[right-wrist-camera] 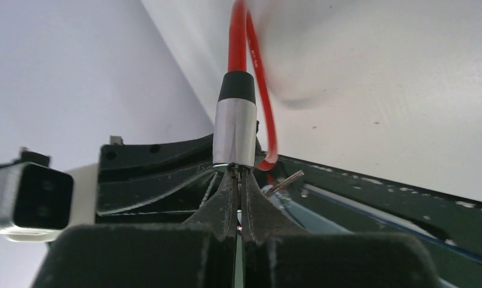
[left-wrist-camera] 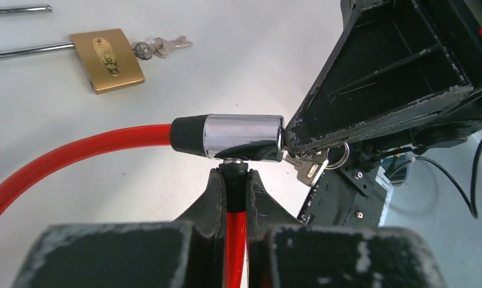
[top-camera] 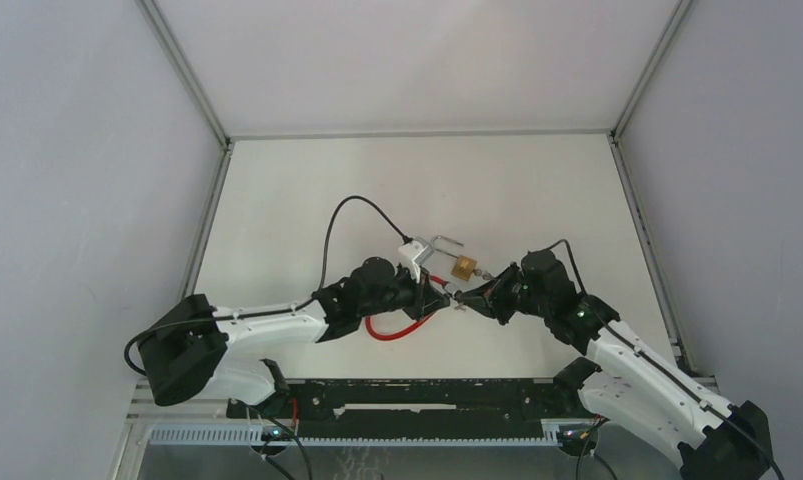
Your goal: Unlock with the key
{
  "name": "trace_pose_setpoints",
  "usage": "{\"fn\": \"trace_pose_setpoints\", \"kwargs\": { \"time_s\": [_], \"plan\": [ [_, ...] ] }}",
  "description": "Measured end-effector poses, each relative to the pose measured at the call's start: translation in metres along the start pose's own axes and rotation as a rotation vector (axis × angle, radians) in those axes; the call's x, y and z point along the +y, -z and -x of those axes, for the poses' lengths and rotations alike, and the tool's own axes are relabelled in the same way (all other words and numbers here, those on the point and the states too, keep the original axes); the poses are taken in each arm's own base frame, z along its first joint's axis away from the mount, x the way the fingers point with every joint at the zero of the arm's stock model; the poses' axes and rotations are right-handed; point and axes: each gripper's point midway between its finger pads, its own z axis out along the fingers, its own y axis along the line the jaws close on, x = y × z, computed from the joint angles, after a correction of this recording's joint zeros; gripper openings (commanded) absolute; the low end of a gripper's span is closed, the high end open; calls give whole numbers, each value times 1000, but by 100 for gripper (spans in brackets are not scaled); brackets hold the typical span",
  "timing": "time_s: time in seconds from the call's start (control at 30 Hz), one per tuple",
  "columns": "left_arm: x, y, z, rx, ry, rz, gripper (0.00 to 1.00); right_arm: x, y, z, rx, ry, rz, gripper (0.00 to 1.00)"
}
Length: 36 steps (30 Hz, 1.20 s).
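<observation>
A red cable (left-wrist-camera: pixel 76 156) ends in a chrome lock cylinder (left-wrist-camera: pixel 243 136) with a black collar, held well above the table. My left gripper (left-wrist-camera: pixel 234 177) is shut on the cable's black end piece right under that cylinder. My right gripper (right-wrist-camera: pixel 237 177) is shut on the key (right-wrist-camera: pixel 238 173), its tips pressed against the cylinder's (right-wrist-camera: pixel 234 132) end face. Only a thin edge of the key shows between the fingers. Spare keys (left-wrist-camera: pixel 310 168) hang on a ring below the right fingertips. From above, both grippers (top-camera: pixel 442 293) (top-camera: pixel 464 297) meet tip to tip mid-table.
A brass padlock (left-wrist-camera: pixel 108 60) with a long steel shackle (left-wrist-camera: pixel 22 53) and its own small keys (left-wrist-camera: pixel 160 46) lies on the white table just beyond the grippers, also seen from above (top-camera: pixel 464 267). The cable's loop (top-camera: pixel 397 330) lies under the left arm.
</observation>
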Motion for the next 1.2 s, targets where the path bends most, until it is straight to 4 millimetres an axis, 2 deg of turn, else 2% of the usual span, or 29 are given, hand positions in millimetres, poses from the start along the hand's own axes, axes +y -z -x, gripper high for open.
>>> {"fn": "trace_pose_setpoints", "kwargs": {
  "time_s": [0.27, 0.53, 1.2],
  "plan": [
    [10, -1, 3, -49, -74, 88, 0, 9, -10, 1, -34, -270, 80, 0],
    [16, -2, 26, -169, -101, 145, 0, 32, -11, 9, -128, -450, 206, 0],
    [0, -4, 56, -342, -109, 102, 0, 55, 7, 6, -365, -367, 418, 0]
  ]
}}
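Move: The lock barrel sits just beyond both sets of fingertips. From the left hand, which holds the cable's black end, it is about 1 cm ahead, 3 cm right and 1 cm lower. From the right hand, which pinches the key, it is some 2 cm ahead, 3 cm left and 2 cm lower. The brass padlock on the table lies roughly 6 cm ahead of the left hand, 5 cm right and 10 cm below. Forward about 3 cm and then up some 4–5 cm, the two hands carry the lock between them. The right, also drifting a little left, swings clockwise about 30 degrees and rolls clockwise as seen along its fingers, turning the key at the barrel's end. The left keeps its grip on the cable end, tilting upward and yawing slightly counter-clockwise against that roll. ##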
